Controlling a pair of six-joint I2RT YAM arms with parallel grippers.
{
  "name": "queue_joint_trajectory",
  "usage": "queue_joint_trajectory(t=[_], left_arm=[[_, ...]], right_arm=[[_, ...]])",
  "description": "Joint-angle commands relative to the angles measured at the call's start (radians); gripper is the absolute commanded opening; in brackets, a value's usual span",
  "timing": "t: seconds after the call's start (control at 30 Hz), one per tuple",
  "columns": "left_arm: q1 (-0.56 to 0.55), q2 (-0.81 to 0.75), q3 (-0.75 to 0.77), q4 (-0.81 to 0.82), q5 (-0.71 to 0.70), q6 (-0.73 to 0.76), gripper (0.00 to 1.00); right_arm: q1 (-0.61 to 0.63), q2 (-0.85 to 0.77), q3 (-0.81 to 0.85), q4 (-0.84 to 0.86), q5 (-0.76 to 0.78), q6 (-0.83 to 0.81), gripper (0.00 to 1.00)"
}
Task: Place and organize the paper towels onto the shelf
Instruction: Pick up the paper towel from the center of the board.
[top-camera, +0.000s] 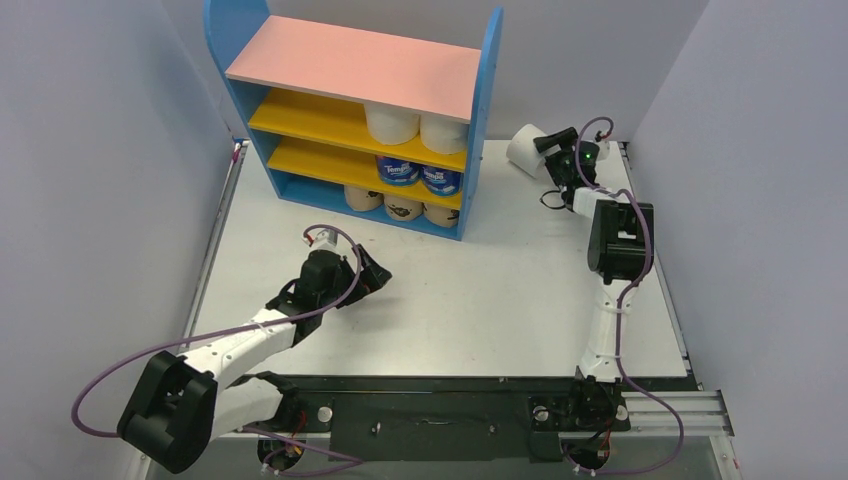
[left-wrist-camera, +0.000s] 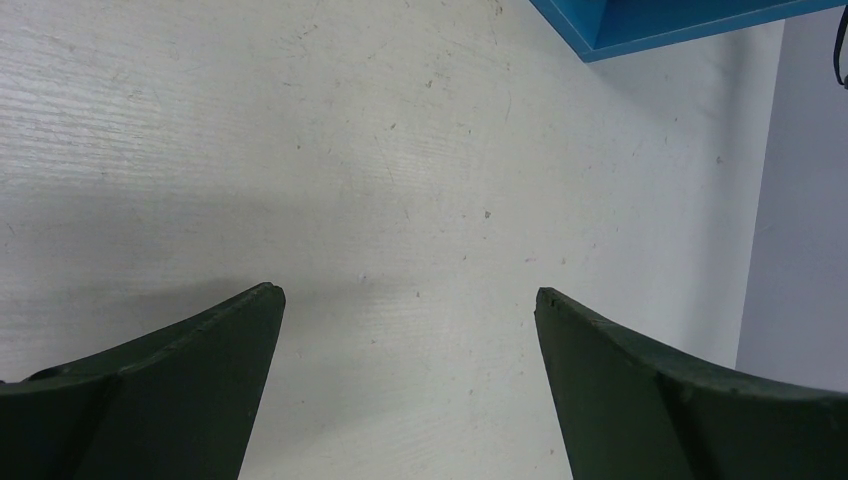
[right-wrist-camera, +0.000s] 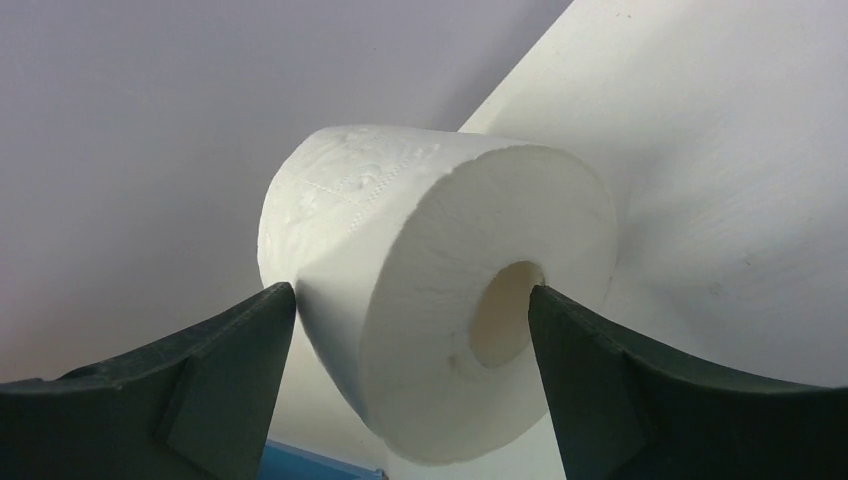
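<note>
A plain white paper towel roll (top-camera: 523, 148) lies on its side at the table's back right, near the wall. My right gripper (top-camera: 550, 141) straddles it. In the right wrist view the roll (right-wrist-camera: 430, 250) fills the gap of this gripper (right-wrist-camera: 412, 290), a fingertip at each flank, jaws still wide and open. The shelf (top-camera: 350, 65) stands at the back left. It holds two white rolls (top-camera: 391, 122) on the upper yellow board, two blue-wrapped ones (top-camera: 398, 170) below, and three tan printed ones (top-camera: 402, 208) on the base. My left gripper (top-camera: 378, 278) hovers open over bare table (left-wrist-camera: 410, 295).
Grey walls close in on the left, back and right. The shelf's blue base corner (left-wrist-camera: 680, 20) shows at the top of the left wrist view. The left halves of both yellow boards (top-camera: 300, 112) are bare. A black rail (top-camera: 430, 410) runs along the near edge.
</note>
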Motion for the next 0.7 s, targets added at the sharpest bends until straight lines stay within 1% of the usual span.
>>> queue_joint_trajectory(t=[0.0, 0.1, 0.2, 0.43, 0.5, 0.57, 0.67], left_arm=[[0.001, 0.014, 0.030, 0.049, -0.009, 0.017, 0.96], [0.001, 0.025, 0.033, 0.050, -0.006, 0.015, 0.96], [0.001, 0.027, 0.033, 0.050, -0.008, 0.015, 0.96], [0.004, 0.028, 0.032, 0.050, -0.009, 0.016, 0.96], [0.006, 0.027, 0.032, 0.048, -0.006, 0.017, 0.96], [0.007, 0.022, 0.031, 0.048, -0.004, 0.017, 0.96], [0.008, 0.009, 0.030, 0.043, 0.001, 0.017, 0.96]], right_arm=[[0.003, 0.010, 0.030, 0.107, -0.031, 0.039, 0.81], [0.002, 0.020, 0.011, 0.192, -0.051, 0.076, 0.75], [0.001, 0.033, 0.002, 0.248, -0.065, 0.096, 0.67], [0.001, 0.061, 0.021, 0.292, -0.096, 0.134, 0.62], [0.001, 0.056, 0.013, 0.305, -0.097, 0.137, 0.51], [-0.001, 0.040, -0.015, 0.330, -0.095, 0.141, 0.44], [-0.002, -0.002, -0.079, 0.355, -0.088, 0.142, 0.37]])
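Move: The white paper towel roll lying on its side has its middle about 4 cm ahead of the right hand, 5 cm to its left and 3 cm lower, its open core turned towards the fingers. The shelf's right side panel stands roughly 20 cm left of the hand and 8 cm back from it. From the left hand the roll lies some 40 cm ahead, 35 cm to the right and a few cm lower. The white roll's wall is taken between the right hand's two fingers: they close from wide to about half open, one at the outer side, the other at the mouth of the core. Meanwhile the hand eases about 1.5 cm left and a little forward, rises nearly 2 cm and sinks back about 1 cm, rolling its left side up and tipping its fingers up, some 10 degrees in all. ##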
